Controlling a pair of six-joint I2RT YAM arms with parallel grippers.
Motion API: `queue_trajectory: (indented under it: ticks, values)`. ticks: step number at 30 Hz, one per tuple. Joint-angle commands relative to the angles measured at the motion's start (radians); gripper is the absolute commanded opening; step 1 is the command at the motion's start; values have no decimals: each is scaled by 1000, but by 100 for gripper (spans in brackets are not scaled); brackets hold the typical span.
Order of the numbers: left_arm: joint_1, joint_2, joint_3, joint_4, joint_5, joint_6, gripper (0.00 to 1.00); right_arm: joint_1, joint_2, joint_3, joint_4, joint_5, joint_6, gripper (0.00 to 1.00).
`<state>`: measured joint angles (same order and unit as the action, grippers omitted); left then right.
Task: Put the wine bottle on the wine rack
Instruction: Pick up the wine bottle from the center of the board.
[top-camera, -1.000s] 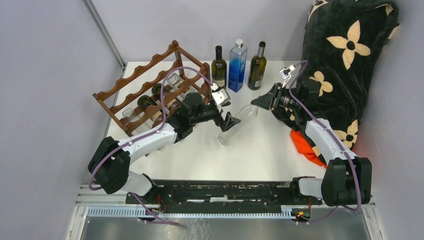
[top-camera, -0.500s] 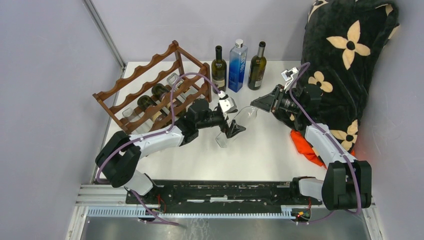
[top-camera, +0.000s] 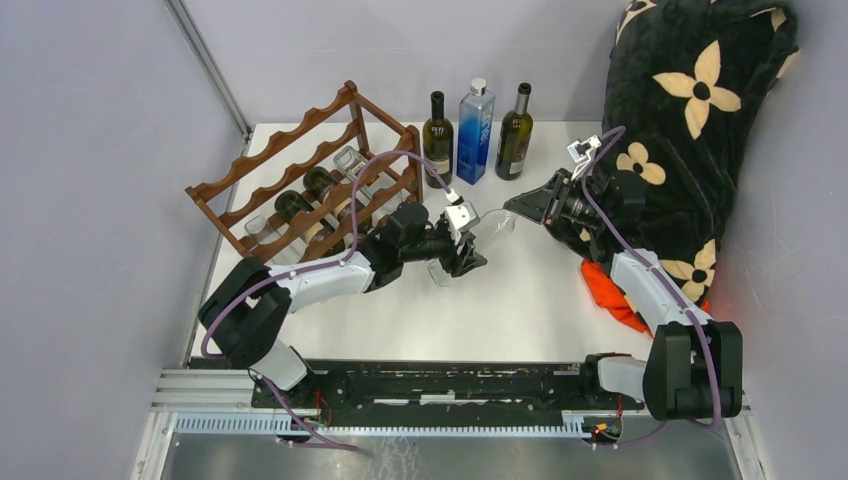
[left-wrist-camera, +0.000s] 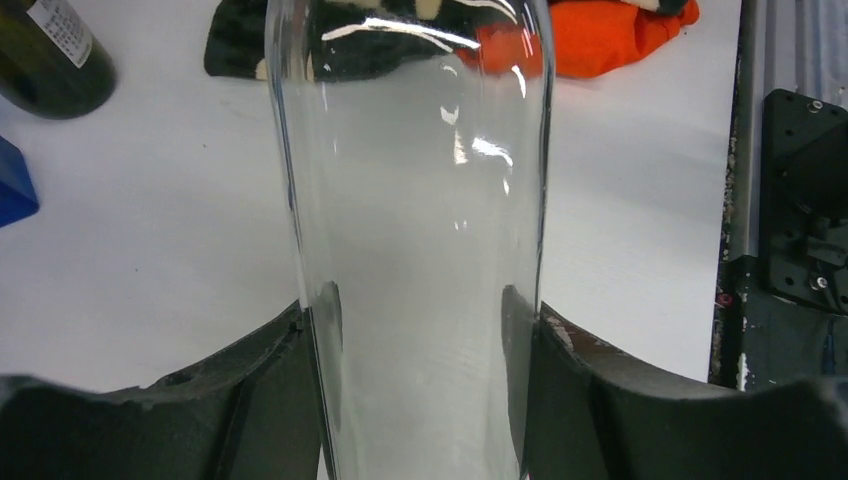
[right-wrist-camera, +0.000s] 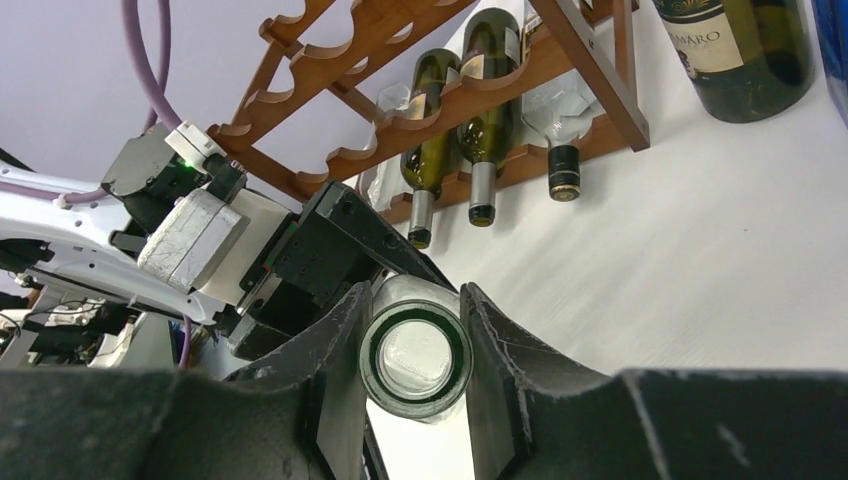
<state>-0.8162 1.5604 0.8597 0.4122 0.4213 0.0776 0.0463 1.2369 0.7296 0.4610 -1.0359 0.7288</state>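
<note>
A clear glass wine bottle (top-camera: 478, 238) hangs tilted above the table's middle, held at both ends. My right gripper (top-camera: 525, 208) is shut on its neck; the open mouth (right-wrist-camera: 415, 360) sits between the fingers (right-wrist-camera: 330, 340). My left gripper (top-camera: 462, 258) is shut on the bottle's body (left-wrist-camera: 420, 220), with both pads against the glass. The dark reddish-brown wine rack (top-camera: 262, 160) stands at the back left with several bottles lying in it. Their necks point at my right wrist camera, under the rack's rail (right-wrist-camera: 520, 70).
Two dark green bottles (top-camera: 437, 135) (top-camera: 514, 132) and a blue bottle (top-camera: 476, 130) stand at the back, right of the rack. A black flowered blanket (top-camera: 700, 120) is heaped at the right, with an orange cloth (top-camera: 610, 290) below it.
My left gripper has moved down to the clear bottle and closed from wide open onto its body. The right gripper has kept its hold on the neck, shifting slightly.
</note>
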Motion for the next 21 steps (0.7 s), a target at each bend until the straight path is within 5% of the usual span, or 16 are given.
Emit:
queue_trajectory:
  ticks: [1, 6, 9, 21]
  values:
    - [-5, -17, 79, -60, 11, 68, 2, 1, -35, 27, -56, -54, -84, 4]
    - [-3, -52, 90, -185, 17, 169, 2, 2, -26, 141, -430, -97, -523, 56]
    - [-3, -48, 115, -299, 55, 225, 2, 1, -10, 219, -675, -94, -798, 77]
    - [-3, -88, 114, -463, 85, 304, 2, 5, 63, 405, -1137, -100, -1440, 84]
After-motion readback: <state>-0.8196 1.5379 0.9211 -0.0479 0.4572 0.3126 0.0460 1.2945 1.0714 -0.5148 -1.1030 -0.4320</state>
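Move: The left fingers already hold the clear wine bottle round its body. From the left hand the wine rack's middle is about 31 cm left, 13 cm ahead and slightly lower; a dark bottle stands some 21 cm ahead and 6 cm left, at about hand height. The right hand still pinches the clear bottle's neck; the bottle's middle is roughly 8 cm left, 3 cm back and 8 cm below, while the blue bottle is about 17 cm ahead, 8 cm left and somewhat lower. The right fingers let go of the clear bottle's neck, opening wide after a slight dip, and the hand eases down and slightly right and back, its wrist rolling and fingertips tipping down. The left hand keeps its grip on the body and carries the bottle down, left and back, about 7 cm in all, while tilting its fingers some 20 degrees farther down. ##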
